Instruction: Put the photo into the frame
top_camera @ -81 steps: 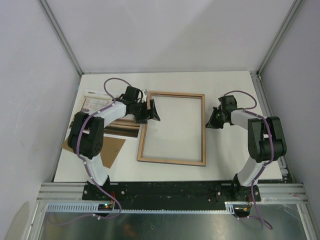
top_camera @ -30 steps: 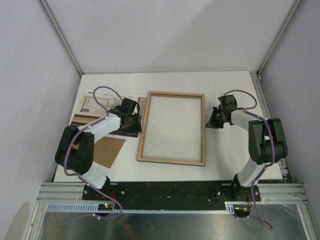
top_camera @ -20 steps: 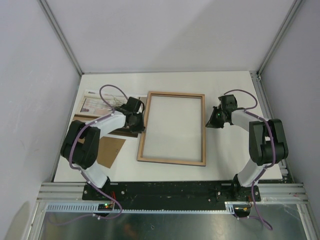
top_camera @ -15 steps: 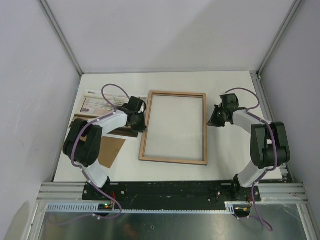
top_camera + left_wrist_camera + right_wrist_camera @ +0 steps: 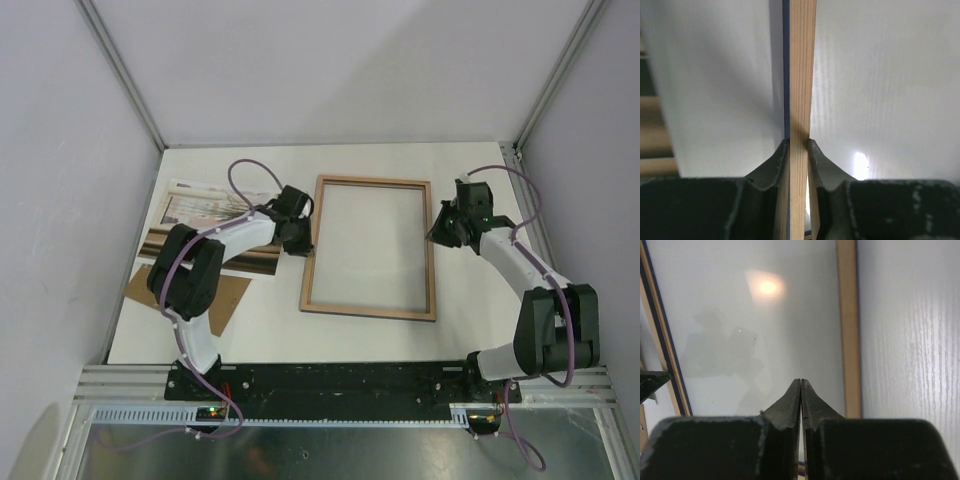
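Note:
The frame point(image 5: 372, 181) lies wood side up in the middle of the table. My left gripper point(image 5: 299, 240) is shut on its left rail; in the left wrist view the light wood edge point(image 5: 802, 75) runs straight between the closed pads, my left gripper point(image 5: 799, 145). My right gripper point(image 5: 440, 232) sits at the frame's right rail, shut with nothing in it; my right gripper point(image 5: 801, 381) points over the pane just inside the right rail point(image 5: 847, 330). The photo point(image 5: 205, 215) lies picture up at the left, partly under my left arm.
A brown cardboard backing board point(image 5: 226, 300) lies at the front left, partly under the photo and the left arm. White walls with metal corner posts point(image 5: 120, 70) enclose the table. The black rail point(image 5: 340, 380) with the arm bases runs along the near edge.
The left gripper has closed on the frame's left rail. The frame has slid to the right, and both arms have moved right with it.

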Action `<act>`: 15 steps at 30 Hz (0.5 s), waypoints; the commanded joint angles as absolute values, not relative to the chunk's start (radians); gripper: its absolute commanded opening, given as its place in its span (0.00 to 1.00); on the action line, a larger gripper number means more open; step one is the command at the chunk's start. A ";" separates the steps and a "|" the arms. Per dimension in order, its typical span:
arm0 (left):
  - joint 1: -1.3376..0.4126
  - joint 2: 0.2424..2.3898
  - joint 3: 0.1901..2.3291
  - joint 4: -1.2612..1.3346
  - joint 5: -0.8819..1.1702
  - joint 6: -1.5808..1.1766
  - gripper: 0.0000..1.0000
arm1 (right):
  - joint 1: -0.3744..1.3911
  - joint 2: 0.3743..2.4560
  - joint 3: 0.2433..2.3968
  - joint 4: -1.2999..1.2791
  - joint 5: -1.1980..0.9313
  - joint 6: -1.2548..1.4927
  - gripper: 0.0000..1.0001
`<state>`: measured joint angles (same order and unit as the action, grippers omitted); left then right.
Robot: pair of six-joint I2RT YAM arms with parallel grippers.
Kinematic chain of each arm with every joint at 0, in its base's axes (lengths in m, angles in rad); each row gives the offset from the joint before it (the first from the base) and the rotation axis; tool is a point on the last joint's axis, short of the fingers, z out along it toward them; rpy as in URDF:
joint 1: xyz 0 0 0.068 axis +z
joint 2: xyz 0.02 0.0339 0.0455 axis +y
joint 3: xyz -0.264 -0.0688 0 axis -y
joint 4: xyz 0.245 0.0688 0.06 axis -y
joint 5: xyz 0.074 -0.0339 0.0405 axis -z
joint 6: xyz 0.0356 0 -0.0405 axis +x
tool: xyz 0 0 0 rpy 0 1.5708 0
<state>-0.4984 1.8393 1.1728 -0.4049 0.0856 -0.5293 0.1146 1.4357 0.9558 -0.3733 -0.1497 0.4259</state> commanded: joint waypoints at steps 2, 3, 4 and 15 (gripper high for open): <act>-0.554 1.906 1.254 -0.370 0.129 -0.571 0.19 | 0.106 1.345 0.967 -0.447 -0.109 0.426 0.05; -0.563 1.916 1.271 -0.368 0.134 -0.577 0.19 | 0.105 1.336 0.968 -0.457 -0.109 0.423 0.05; -0.571 1.927 1.286 -0.367 0.137 -0.581 0.19 | 0.104 1.325 0.967 -0.465 -0.108 0.421 0.05; -0.657 2.000 1.360 -0.353 0.180 -0.656 0.19 | 0.072 1.237 0.968 -0.554 -0.107 0.392 0.06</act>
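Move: The frame's left bar is already pinched in the left hand, so the frame's middle lies about 18 cm to that hand's right and 3 cm farther out, at table height. The photo's middle is some 26 cm to its left and 6 cm ahead. From the raised right hand, the frame's middle lies about 14 cm left, 2 cm ahead and 8 cm below; the frame's right bar is roughly 3 cm to its right, level fore and aft, equally far below. The frame is drawn steadily to the right by its left bar, away from the photo: the left hand keeps its pinch, travels about 8 cm almost level, and rolls and turns clockwise some 5 degrees. Meanwhile the empty right hand, fingers shut, makes room by rising about 3 cm while easing 2–3 cm back and 2 cm to the right above the pane. ##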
